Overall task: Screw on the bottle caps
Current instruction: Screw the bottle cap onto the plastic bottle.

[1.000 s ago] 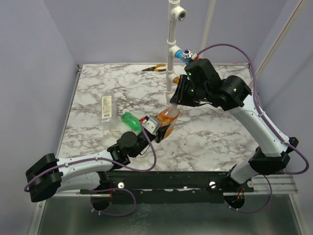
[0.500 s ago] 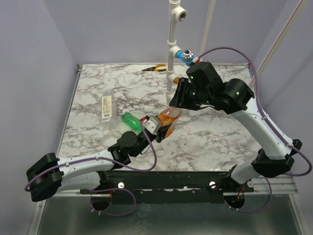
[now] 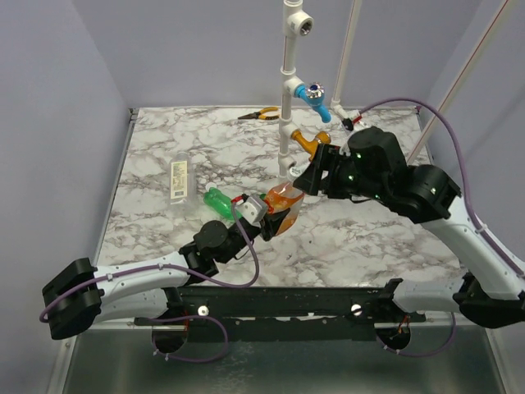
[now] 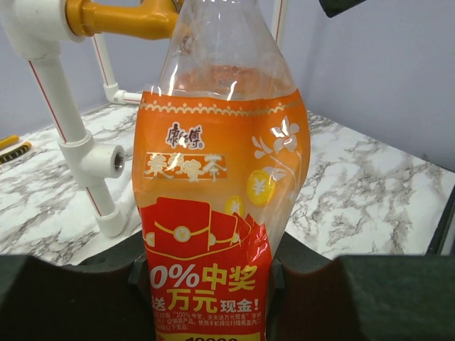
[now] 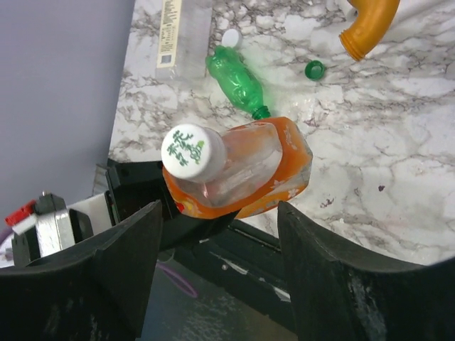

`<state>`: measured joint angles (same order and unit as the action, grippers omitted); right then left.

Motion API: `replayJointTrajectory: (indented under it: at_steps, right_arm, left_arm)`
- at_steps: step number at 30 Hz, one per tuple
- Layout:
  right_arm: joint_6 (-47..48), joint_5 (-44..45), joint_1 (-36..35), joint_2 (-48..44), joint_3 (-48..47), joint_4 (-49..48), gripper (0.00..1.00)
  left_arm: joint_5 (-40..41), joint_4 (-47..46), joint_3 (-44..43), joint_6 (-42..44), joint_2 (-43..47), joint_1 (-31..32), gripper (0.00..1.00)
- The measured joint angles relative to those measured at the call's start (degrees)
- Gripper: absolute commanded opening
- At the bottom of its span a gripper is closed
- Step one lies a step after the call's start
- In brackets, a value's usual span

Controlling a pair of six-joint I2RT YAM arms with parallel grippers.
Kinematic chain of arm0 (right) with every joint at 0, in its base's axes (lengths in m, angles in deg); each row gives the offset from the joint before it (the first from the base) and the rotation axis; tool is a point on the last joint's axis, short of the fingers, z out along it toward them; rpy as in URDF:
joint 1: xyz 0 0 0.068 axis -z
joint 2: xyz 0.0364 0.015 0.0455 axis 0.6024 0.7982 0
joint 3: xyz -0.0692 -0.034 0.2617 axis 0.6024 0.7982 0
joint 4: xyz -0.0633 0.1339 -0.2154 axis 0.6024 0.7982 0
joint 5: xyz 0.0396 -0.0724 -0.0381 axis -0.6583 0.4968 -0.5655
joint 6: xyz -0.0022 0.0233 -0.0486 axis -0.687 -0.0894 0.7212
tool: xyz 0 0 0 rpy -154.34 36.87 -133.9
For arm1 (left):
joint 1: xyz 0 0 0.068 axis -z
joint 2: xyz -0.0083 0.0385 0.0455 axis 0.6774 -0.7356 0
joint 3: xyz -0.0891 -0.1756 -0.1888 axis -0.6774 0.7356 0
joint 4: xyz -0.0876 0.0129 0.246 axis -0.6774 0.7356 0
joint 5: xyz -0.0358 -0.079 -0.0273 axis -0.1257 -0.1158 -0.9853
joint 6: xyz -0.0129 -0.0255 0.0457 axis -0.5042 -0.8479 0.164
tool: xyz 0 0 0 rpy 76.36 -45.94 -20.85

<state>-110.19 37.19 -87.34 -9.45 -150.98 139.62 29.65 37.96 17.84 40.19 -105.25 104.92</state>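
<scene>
My left gripper point(image 3: 264, 223) point(image 4: 206, 291) is shut on the lower body of the wide orange bottle point(image 3: 283, 199) point(image 4: 213, 177) and holds it tilted above the table. A white cap with green print point(image 5: 192, 150) sits on its neck. My right gripper point(image 3: 306, 180) point(image 5: 219, 217) stands open just right of that cap, touching nothing. The slim green bottle point(image 3: 220, 199) point(image 5: 238, 82) lies on its side with a bare neck. A dark green cap point(image 5: 314, 69) lies loose to its right. A small white cap point(image 5: 230, 38) lies beside the clear labelled bottle point(image 3: 179, 179) point(image 5: 178, 35).
The white pipe frame point(image 3: 287, 82) point(image 4: 64, 106) rises behind the bottle, with a blue tap point(image 3: 314, 94) and an orange tap point(image 3: 305, 141) point(image 5: 370, 25) point(image 4: 128, 18). Pliers point(image 3: 258, 115) lie at the table's back edge. The table's front rail point(image 3: 279, 300) runs below the bottle.
My right gripper has opened, let go of the orange bottle's top and drawn back to the right. The left gripper and the bottle have hardly moved.
</scene>
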Motion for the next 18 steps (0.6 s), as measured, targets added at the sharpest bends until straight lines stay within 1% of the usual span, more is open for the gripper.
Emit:
replayJointTrajectory:
  at_steps: [3,6,11,18]
  right_arm:
    - [2.7,0.0,0.0,-7.1,8.2,-6.9,0.69]
    - [5.2,-0.1,0.0,-10.5,11.6,-12.7,0.69]
    - [9.6,-0.4,-0.1,-11.8,14.2,-21.3,0.68]
    - [15.1,-0.9,-0.4,-11.5,14.9,-26.9,0.68]
  left_arm:
    - [-1.5,0.0,0.1,-1.2,0.7,0.0,0.00]
    - [-2.8,0.0,0.1,-2.4,1.1,0.0,0.00]
    - [-4.8,0.0,0.1,-4.0,1.2,0.0,0.00]
    - [-7.6,0.0,0.1,-6.5,1.4,0.0,0.00]
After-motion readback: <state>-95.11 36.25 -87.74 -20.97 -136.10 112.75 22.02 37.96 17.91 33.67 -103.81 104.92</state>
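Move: The right hand, open and empty, has the white cap on the plastic bottle's neck about 3 cm ahead, 2 cm to its left and roughly level. On the table, some 33 cm below the hand, the green bottle lies about 9 cm ahead and 19 cm left, the green cap 11 cm ahead and 7 cm left. From the left hand, which holds the bottle, the white cap is about 11 cm up, 2 cm ahead and 3 cm right. Backing off a little to the right, then rising about 5 cm while easing forward and left again, the open right hand comes over the white cap, its fingers tipping up by some 25 degrees. The left hand keeps its grip on the plastic bottle and draws it back and slightly right, nearly 3 cm, turning a little clockwise. ##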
